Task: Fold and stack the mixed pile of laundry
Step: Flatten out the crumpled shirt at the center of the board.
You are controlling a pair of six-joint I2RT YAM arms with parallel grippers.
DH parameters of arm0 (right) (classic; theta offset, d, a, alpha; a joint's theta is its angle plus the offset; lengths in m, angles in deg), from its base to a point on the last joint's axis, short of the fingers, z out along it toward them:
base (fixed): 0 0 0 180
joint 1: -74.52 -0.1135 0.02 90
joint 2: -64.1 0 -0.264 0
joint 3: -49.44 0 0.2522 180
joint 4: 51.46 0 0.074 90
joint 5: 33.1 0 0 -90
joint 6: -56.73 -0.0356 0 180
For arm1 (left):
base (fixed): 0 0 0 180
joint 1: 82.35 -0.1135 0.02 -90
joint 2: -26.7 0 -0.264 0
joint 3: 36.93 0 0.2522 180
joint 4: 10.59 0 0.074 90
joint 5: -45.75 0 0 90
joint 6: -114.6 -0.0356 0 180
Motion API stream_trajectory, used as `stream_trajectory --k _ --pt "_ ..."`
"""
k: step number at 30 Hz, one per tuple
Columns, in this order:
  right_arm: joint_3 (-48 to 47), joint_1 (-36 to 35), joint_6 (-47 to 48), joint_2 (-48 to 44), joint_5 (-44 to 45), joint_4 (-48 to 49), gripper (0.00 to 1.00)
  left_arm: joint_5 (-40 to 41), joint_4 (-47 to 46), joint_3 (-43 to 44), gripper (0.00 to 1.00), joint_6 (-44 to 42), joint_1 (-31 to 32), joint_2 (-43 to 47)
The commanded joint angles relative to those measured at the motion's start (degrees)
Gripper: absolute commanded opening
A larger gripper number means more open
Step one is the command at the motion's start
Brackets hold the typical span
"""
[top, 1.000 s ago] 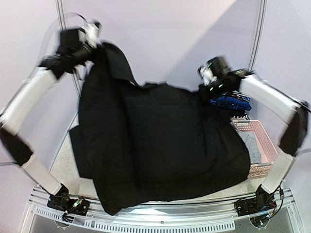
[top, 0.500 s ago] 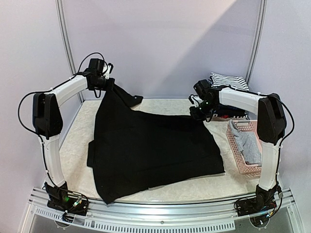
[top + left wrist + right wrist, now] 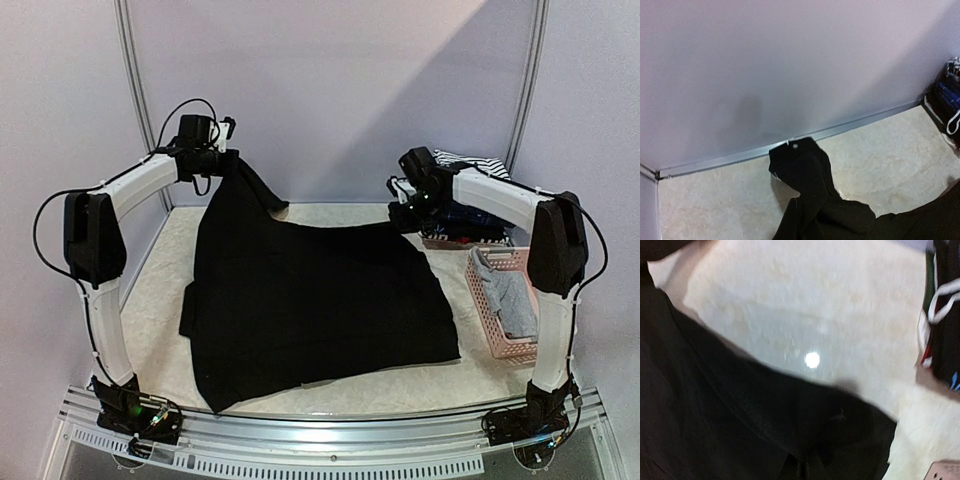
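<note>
A large plain black garment (image 3: 310, 300) lies spread over most of the table, its two far corners lifted. My left gripper (image 3: 222, 158) is shut on the far left corner, and the cloth hangs down from it. My right gripper (image 3: 402, 213) is shut on the far right corner, low over the table. In the left wrist view the black garment (image 3: 812, 192) drapes below, a small white dot (image 3: 795, 146) near its top edge; my fingers are hidden. Blurred black garment (image 3: 740, 415) covers the left and lower part of the right wrist view. A black-and-white striped garment (image 3: 475, 163) lies behind the right arm.
A pink lattice basket (image 3: 524, 348) stands at the right edge with a grey garment (image 3: 505, 295) in it. A dark blue folded stack (image 3: 470, 228) sits behind the basket, also showing as a dark stack (image 3: 946, 315). The back wall is close behind both grippers.
Both arms have come down and back from a high lift. The black garment, held up near the camera before, now lies flatter across the table with its far edge stretched between the grippers.
</note>
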Motion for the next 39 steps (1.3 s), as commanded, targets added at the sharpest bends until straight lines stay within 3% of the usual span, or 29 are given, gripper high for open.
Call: stream_trajectory --k 1,3,5,8,10,11,12,13,18,25,31,39 --pt "-7.6 2.3 -1.6 4.8 2.5 0.2 0.00 -5.0 -16.3 -3.7 0.00 1.0 -0.9 -1.5" --pt "-10.8 4.1 -2.9 7.0 0.5 0.6 0.00 -4.5 -14.9 0.6 0.01 1.9 -1.6 -5.8" --pt "-15.5 5.3 -3.8 11.4 -0.9 -1.5 0.03 -4.2 -6.2 10.4 0.06 4.1 -2.7 -12.0" --pt "-20.8 6.2 -3.7 16.6 -1.1 -4.2 0.24 -4.8 -1.2 16.4 0.40 8.3 -3.5 -16.9" --pt "-21.9 6.7 -4.0 18.3 -1.3 -3.9 0.43 -2.9 -2.5 14.3 0.72 9.2 -3.4 -16.3" --pt "-22.1 6.8 -4.1 18.6 -1.4 -3.5 0.47 -2.2 -3.0 13.1 0.87 9.4 -3.3 -15.6" --pt "-22.1 6.8 -4.2 18.6 -1.6 -3.3 0.50 -1.4 -2.9 12.2 0.97 9.5 -3.1 -14.8" --pt "-22.1 6.9 -4.1 18.3 -1.9 -2.8 0.54 -0.3 -2.7 11.4 0.99 9.7 -3.0 -13.9" --pt "-20.3 6.7 -3.9 15.2 -3.8 -1.4 0.65 6.1 0.8 6.0 1.00 8.5 -1.3 -7.5" --pt "-9.8 4.6 -2.7 7.4 -2.9 2.7 0.80 17.8 12.1 0.8 1.00 10.3 0.2 -0.8" --pt "2.6 -0.4 -0.5 -2.0 -1.7 7.5 0.84 19.2 10.2 -16.6 1.00 10.7 4.2 10.6" --pt "21.2 -9.7 4.3 -14.1 0.2 16.3 0.84 23.5 11.3 -39.0 0.95 12.8 16.8 26.7"
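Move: My left hand grips one far corner of the black shirt, up over the board's far edge. The shirt's middle lies about 26 cm back, 20 cm to its right and 22 cm below; the drooping sleeve end is about level, 11 cm right, 18 cm down. My right hand holds the other corner, with the shirt's middle some 13 cm back, 19 cm left, 12 cm below. The folded stack stands 4 cm ahead and 15 cm right of that hand, the pink basket 15 cm back, 25 cm right. I cast both held corners forward 7 to 9 cm with a slight lift, then drop them towards the board, opening both grippers to let the shirt go. With fingers open I then sweep both hands back over the cloth, the left about 22 cm, rising then sinking again as it tips further down, the right about 14 cm and drifting left. ##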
